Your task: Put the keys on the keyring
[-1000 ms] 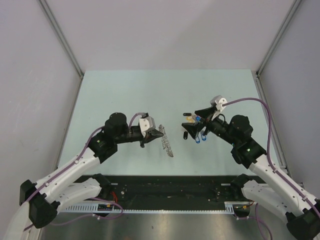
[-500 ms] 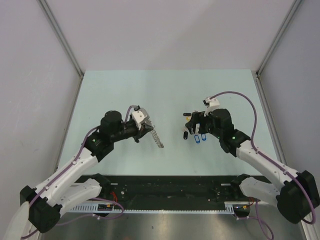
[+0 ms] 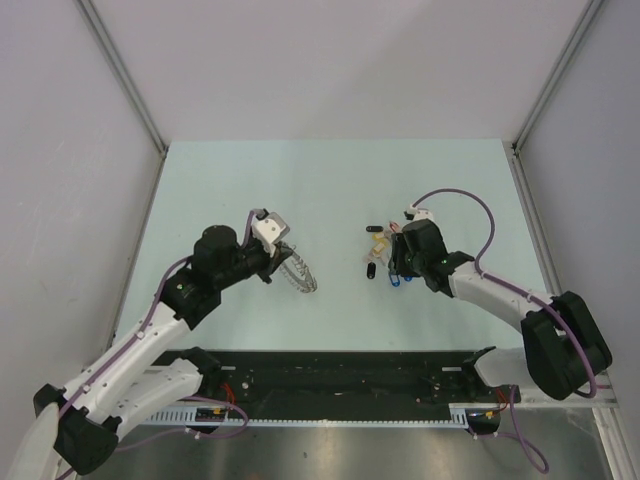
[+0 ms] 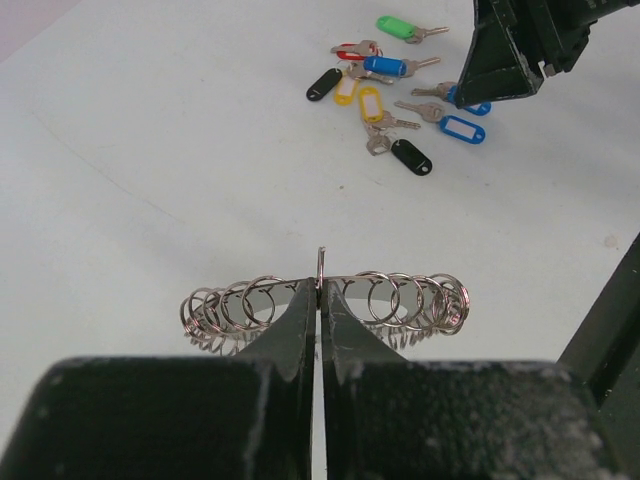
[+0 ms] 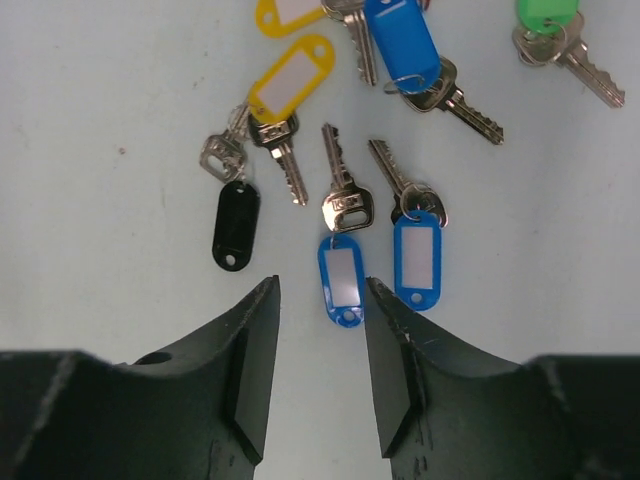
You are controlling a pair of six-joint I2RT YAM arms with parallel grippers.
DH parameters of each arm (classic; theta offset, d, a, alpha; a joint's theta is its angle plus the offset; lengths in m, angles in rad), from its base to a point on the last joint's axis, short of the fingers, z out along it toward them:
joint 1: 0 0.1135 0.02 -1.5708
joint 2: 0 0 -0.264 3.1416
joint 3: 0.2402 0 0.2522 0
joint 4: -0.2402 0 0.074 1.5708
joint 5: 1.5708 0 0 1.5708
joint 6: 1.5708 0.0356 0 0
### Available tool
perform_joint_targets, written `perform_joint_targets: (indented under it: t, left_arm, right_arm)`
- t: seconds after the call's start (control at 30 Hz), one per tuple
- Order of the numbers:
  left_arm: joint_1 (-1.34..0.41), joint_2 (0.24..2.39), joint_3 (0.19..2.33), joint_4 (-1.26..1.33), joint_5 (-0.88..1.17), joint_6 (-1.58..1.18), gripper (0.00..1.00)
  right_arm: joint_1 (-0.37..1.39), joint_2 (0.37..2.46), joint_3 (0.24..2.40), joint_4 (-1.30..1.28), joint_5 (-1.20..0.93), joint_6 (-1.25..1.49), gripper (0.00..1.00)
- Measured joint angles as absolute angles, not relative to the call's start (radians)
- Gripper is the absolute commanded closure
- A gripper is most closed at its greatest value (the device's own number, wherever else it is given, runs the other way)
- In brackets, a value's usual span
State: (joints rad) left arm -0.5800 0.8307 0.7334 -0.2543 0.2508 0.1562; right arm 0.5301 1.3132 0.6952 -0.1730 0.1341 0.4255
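Note:
The keyring (image 4: 400,296), a grey metal ring hung with several small split rings, is held level above the table. My left gripper (image 4: 320,285) is shut on it, with one small ring standing up between the jaws; both also show in the top view, keyring (image 3: 302,276) and left gripper (image 3: 282,262). The keys (image 4: 385,85) lie scattered on the table ahead. My right gripper (image 5: 322,292) is open just over them, its tips either side of a blue-tagged key (image 5: 342,272). A second blue tag (image 5: 417,258), a black tag (image 5: 236,232) and a yellow tag (image 5: 290,78) lie close by.
More keys lie beyond: a larger blue tag (image 5: 400,40) and a green tag (image 5: 545,12). In the top view the key cluster (image 3: 374,232) sits right of centre on the pale green table (image 3: 330,180). Grey walls enclose the table's sides and back.
My left gripper has pulled back to the left with the keyring, which has turned. My right gripper has dropped down over the keys, onto the blue tags.

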Motion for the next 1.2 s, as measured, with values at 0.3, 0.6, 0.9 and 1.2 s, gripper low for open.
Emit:
perform_joint_targets:
  t: [0.3,0.6,0.9,1.2]
  left_arm:
    - [-0.58,0.802,0.733,-0.258,0.21,0.157,1.0]
    - [-0.58,0.791,0.733,-0.258,0.204,0.158,1.0]
    - [-0.58,0.791,0.733,-0.258,0.204,0.159,1.0]
    - [-0.58,0.791,0.733,-0.258,0.204,0.159,1.0]
  right_arm:
    - [0.528,1.411,0.696,-0.125,0.154,0.441,0.73]
    - [0.527,1.472,0.697,-0.075,0.172,0.442,0.78]
    - [0.519,1.497,0.698,-0.047,0.176,0.43,1.0]
    - [0.52,1.438,0.764,-0.187,0.16,0.366,1.0]
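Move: The nearer-left blue-tagged key lies just under the right hand's open fingers, about 2 cm ahead and 4 cm below. On the same table, the other blue-tagged key sits roughly 4 cm right and 3 cm ahead, the black tag 6 cm left and 1 cm ahead, and the nearest yellow tag 9 cm ahead and 5 cm left. From the left hand, holding the keyring, the target is some 33 cm right, 7 cm ahead and 18 cm below. Right hand sinks about 4 cm, easing forward, pinches the nearer-left blue-tagged key at its head, then rises 2 cm. ##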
